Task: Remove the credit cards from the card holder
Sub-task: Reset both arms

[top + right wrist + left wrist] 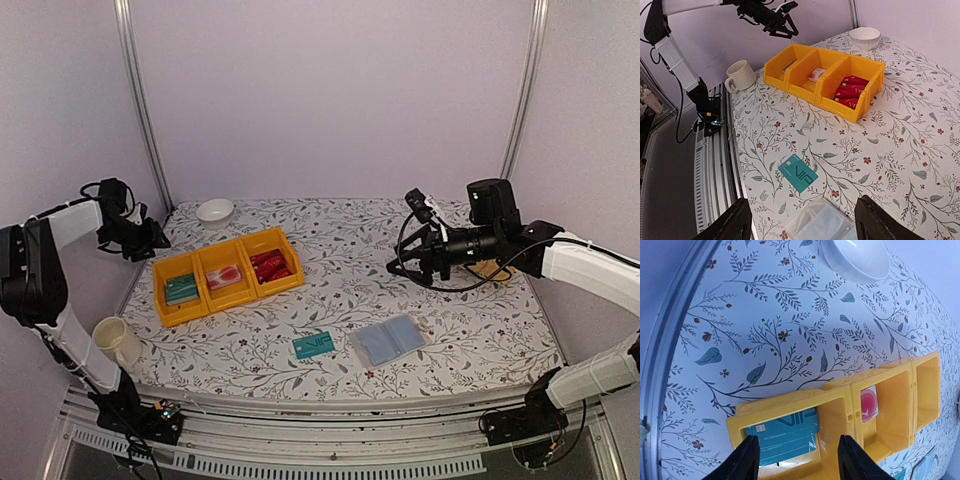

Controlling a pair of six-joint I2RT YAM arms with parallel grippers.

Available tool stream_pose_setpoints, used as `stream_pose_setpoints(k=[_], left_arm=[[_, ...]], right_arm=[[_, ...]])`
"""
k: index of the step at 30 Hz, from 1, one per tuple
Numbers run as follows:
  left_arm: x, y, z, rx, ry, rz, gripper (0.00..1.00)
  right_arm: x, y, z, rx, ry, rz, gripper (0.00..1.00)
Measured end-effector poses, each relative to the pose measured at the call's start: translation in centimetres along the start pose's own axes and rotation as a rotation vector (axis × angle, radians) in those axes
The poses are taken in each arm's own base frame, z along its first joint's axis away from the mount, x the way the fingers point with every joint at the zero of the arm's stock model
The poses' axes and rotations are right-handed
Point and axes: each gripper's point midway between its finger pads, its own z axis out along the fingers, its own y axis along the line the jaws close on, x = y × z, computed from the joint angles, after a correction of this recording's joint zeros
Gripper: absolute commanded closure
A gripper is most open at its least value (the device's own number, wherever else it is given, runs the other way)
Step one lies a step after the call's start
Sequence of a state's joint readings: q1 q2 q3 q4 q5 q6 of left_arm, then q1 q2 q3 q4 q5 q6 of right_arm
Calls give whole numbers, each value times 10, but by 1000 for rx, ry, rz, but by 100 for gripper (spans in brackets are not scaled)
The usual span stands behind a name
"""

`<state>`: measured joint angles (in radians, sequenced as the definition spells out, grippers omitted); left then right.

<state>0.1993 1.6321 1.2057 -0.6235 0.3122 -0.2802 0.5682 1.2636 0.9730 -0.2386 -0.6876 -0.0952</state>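
Observation:
The card holder (390, 340) lies open and flat near the table's front, its clear sleeves (825, 226) showing pale blue. One teal credit card (314, 345) (798, 173) rests on the cloth just left of it. More teal cards (785, 437) lie in the left yellow bin, a pink card (868, 405) in the middle one, and red cards (850, 89) in the right one. My left gripper (798, 452) hovers open above the left bin (181, 289), holding nothing. High over the holder, my right gripper (802, 222) stands open and empty.
Three joined yellow bins (225, 272) sit at the left middle. A white bowl (215, 210) stands behind them and a cream mug (118, 340) at the front-left edge. A tan object (490, 270) shows behind the right arm.

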Motion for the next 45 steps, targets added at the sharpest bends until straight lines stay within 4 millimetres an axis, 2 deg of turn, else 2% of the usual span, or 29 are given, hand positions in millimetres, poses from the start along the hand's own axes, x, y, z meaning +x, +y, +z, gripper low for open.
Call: stream_pose_setpoints(k=[3, 7, 11, 15, 17, 20, 23, 25, 29, 32, 35, 38, 41, 42, 45], left_arm=[[-8, -5, -15, -5, -44, 16, 43], [-18, -27, -40, 2, -114, 77, 39], [-17, -80, -67, 64, -191, 205, 37], [-4, -139, -94, 165, -263, 335, 35], [3, -164, -108, 224, -300, 384, 35], [15, -191, -121, 290, -328, 436, 35], [26, -212, -122, 337, -320, 475, 35], [37, -223, -115, 358, -294, 498, 35], [60, -245, -98, 393, -235, 548, 32], [90, -265, -86, 429, -182, 602, 29], [121, -284, -78, 451, -142, 667, 21], [145, -295, -69, 435, -137, 719, 14], [149, -289, -63, 390, -172, 721, 7], [147, -281, -60, 355, -192, 714, 4], [132, -252, -56, 243, -274, 670, 2]], right_arm=[[1, -8, 0, 46, 6, 5, 25], [15, -42, 2, 218, 63, 63, 21], [46, -88, -2, 452, 169, 171, 19], [86, -113, -12, 616, 292, 290, 19], [108, -117, -14, 653, 342, 345, 19], [148, -113, -16, 663, 426, 426, 19], [184, -107, -15, 652, 512, 498, 19], [196, -105, -11, 639, 543, 530, 20], [204, -104, -3, 609, 553, 566, 20], [207, -103, 3, 588, 554, 585, 20], [206, -101, 6, 571, 546, 594, 19], [203, -101, 9, 561, 532, 596, 13], [196, -101, 9, 557, 501, 590, 5], [192, -102, 9, 557, 482, 581, 1], [170, -105, 3, 562, 399, 549, 1]])
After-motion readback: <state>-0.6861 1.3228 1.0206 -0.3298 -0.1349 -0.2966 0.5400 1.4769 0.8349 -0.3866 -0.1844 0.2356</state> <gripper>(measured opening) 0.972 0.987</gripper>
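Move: The loose teal card lies about 36 cm to my left hand's right, 18 cm back and 12 cm below. The teal cards in the tray are about 4 cm back, 5 cm right and 11 cm below that hand, and the red cards are level with it, some 25 cm right. Almost straight below my right hand, 24 cm down and 3 cm back, is the card holder; the loose teal card is level with the holder, 15 cm left of it. I lift my empty left hand away from the tray and sweep it about 30 cm right above the compartments, back a little and sinking again, wrist turning clockwise, then swing a few centimetres left. Meanwhile my right hand arcs forward and right, dropping about 20 cm to the holder's outer right side as its fingers tip down, then rises slightly. Both grippers open wide near the end. ##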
